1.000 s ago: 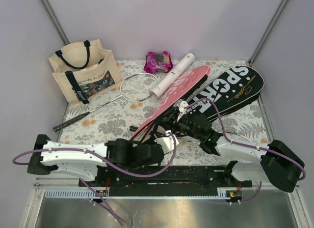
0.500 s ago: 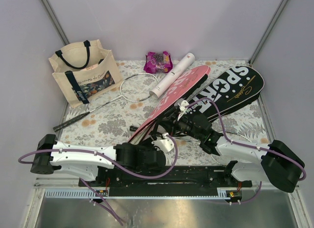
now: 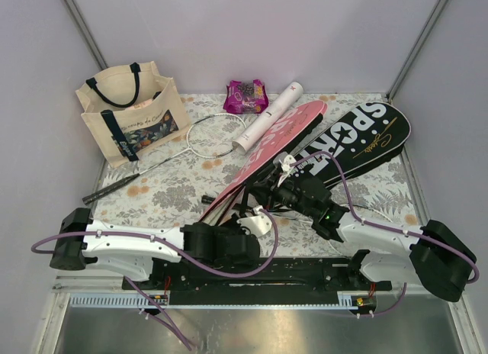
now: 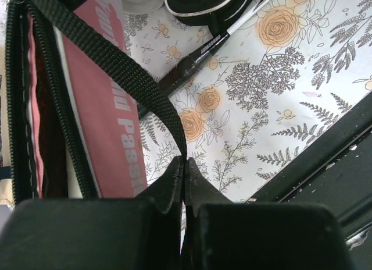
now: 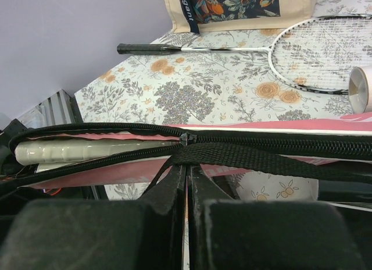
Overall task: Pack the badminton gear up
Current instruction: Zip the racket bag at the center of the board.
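Observation:
The pink cover [image 3: 284,134] lies slantwise mid-table, its zip partly undone with a pale racket grip [image 5: 75,151] showing inside. My left gripper [image 4: 185,160] is shut on the cover's black strap [image 4: 116,66] near its lower end [image 3: 245,215]. My right gripper [image 5: 187,165] is shut on the cover just under the zip slider [image 5: 185,139], where the strap [image 5: 279,159] meets its tips. A loose racket [image 3: 213,135] and a white tube [image 3: 268,116] lie beyond the pink cover. The black cover [image 3: 366,140] lies to the right, with a second racket's dark handle [image 4: 197,54] beside it.
A cream tote [image 3: 133,114] stands at the back left and a purple-pink snack packet [image 3: 245,96] lies at the back wall. The black base rail [image 3: 252,274] runs along the near edge. Grey walls close in the floral table [image 3: 168,190] on three sides.
My left gripper has closed on the strap, and the left arm has slid a little to the right. The right arm has hardly moved.

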You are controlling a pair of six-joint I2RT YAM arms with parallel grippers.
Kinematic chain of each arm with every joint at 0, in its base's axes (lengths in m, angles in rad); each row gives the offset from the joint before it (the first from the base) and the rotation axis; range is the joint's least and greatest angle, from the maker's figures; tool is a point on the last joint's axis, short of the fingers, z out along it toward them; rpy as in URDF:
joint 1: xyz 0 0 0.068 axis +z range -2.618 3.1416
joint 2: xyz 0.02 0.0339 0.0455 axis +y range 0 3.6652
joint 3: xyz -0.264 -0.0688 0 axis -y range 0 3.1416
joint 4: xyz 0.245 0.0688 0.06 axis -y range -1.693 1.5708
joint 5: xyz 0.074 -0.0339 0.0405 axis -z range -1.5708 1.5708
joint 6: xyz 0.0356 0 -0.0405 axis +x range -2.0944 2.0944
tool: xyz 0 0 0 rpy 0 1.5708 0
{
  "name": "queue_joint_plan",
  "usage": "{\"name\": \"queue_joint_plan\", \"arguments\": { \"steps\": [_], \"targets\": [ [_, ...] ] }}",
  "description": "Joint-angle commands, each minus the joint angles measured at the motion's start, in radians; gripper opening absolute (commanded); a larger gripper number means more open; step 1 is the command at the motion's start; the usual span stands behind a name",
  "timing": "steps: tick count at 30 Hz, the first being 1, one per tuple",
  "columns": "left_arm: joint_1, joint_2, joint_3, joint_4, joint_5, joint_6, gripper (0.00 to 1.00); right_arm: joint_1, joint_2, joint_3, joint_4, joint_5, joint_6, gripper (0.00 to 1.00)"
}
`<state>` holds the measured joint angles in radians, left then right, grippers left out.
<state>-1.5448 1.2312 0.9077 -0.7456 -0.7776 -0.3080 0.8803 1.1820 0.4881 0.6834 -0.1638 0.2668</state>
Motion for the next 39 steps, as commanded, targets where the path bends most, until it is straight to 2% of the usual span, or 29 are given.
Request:
{"name": "queue_joint_plan", "arguments": {
  "steps": [1, 6, 11, 15, 19, 21, 22, 24, 26, 27, 30, 33, 36, 39],
  "targets": [
    [0.003, -0.071, 0.016, -0.003, -0.069, -0.032, 0.00, 0.008, -0.045, 0.043, 0.079, 0.026, 0.000, 0.00],
    [0.017, -0.171, 0.097, -0.037, -0.124, -0.020, 0.00, 0.008, -0.039, 0.035, 0.029, 0.018, -0.024, 0.00],
    [0.086, -0.248, 0.163, -0.003, -0.097, 0.059, 0.00, 0.008, -0.035, 0.029, -0.018, -0.014, -0.043, 0.00],
    [0.253, -0.303, 0.154, 0.032, -0.007, 0.107, 0.00, 0.008, -0.047, 0.035, -0.044, -0.045, -0.052, 0.00],
    [0.470, -0.306, 0.113, 0.038, 0.151, 0.104, 0.00, 0.008, -0.073, 0.049, -0.080, -0.039, -0.058, 0.00],
    [0.544, -0.299, 0.100, 0.045, 0.228, 0.092, 0.00, 0.008, -0.082, 0.061, -0.090, -0.045, -0.057, 0.00],
    [0.573, -0.294, 0.099, 0.045, 0.263, 0.081, 0.03, 0.006, -0.085, 0.067, -0.094, -0.046, -0.055, 0.00],
    [0.624, -0.285, 0.102, 0.035, 0.346, 0.054, 0.25, 0.008, -0.084, 0.084, -0.111, -0.052, -0.054, 0.00],
    [0.673, -0.280, 0.114, 0.000, 0.420, 0.024, 0.53, 0.008, -0.081, 0.116, -0.165, -0.033, -0.046, 0.00],
    [0.698, -0.283, 0.118, -0.015, 0.454, 0.015, 0.57, 0.009, -0.081, 0.131, -0.192, -0.023, -0.044, 0.00],
    [0.755, -0.334, 0.115, -0.032, 0.541, 0.010, 0.60, 0.008, -0.081, 0.196, -0.290, 0.003, -0.029, 0.00],
    [0.834, -0.384, 0.115, -0.032, 0.586, -0.060, 0.66, 0.006, -0.094, 0.230, -0.355, -0.003, -0.046, 0.00],
    [0.957, -0.377, 0.155, -0.073, 0.731, -0.104, 0.67, 0.005, -0.125, 0.213, -0.367, 0.000, -0.080, 0.00],
    [1.015, -0.369, 0.166, -0.058, 0.882, -0.150, 0.68, -0.003, -0.150, 0.193, -0.377, 0.003, -0.084, 0.00]
  ]
}}
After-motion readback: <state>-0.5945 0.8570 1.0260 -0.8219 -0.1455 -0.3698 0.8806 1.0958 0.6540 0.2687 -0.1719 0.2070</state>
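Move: The left hand already pinches the black strap. The racket bag's open near half, over which the strap goes to the far-left side, lies about 6 cm to its left, level in depth and some 3 cm lower. From this hand, the zipper slider is roughly 8 cm ahead and 6 cm up; a black racket handle's end lies about 10 cm ahead, 11 cm left, on the table. The right hand's tips are at that slider, 1 cm ahead and left. Up first, by about 11 cm, the left hand carries the pinched strap clear, then swings forward and left over the bag to its left side, sinks some 4 cm and opens wide to let the strap go. It ends rolled left side down and turned counter-clockwise. The right hand stays at the zipper slider, fingers shut, dipping and rising slightly. ##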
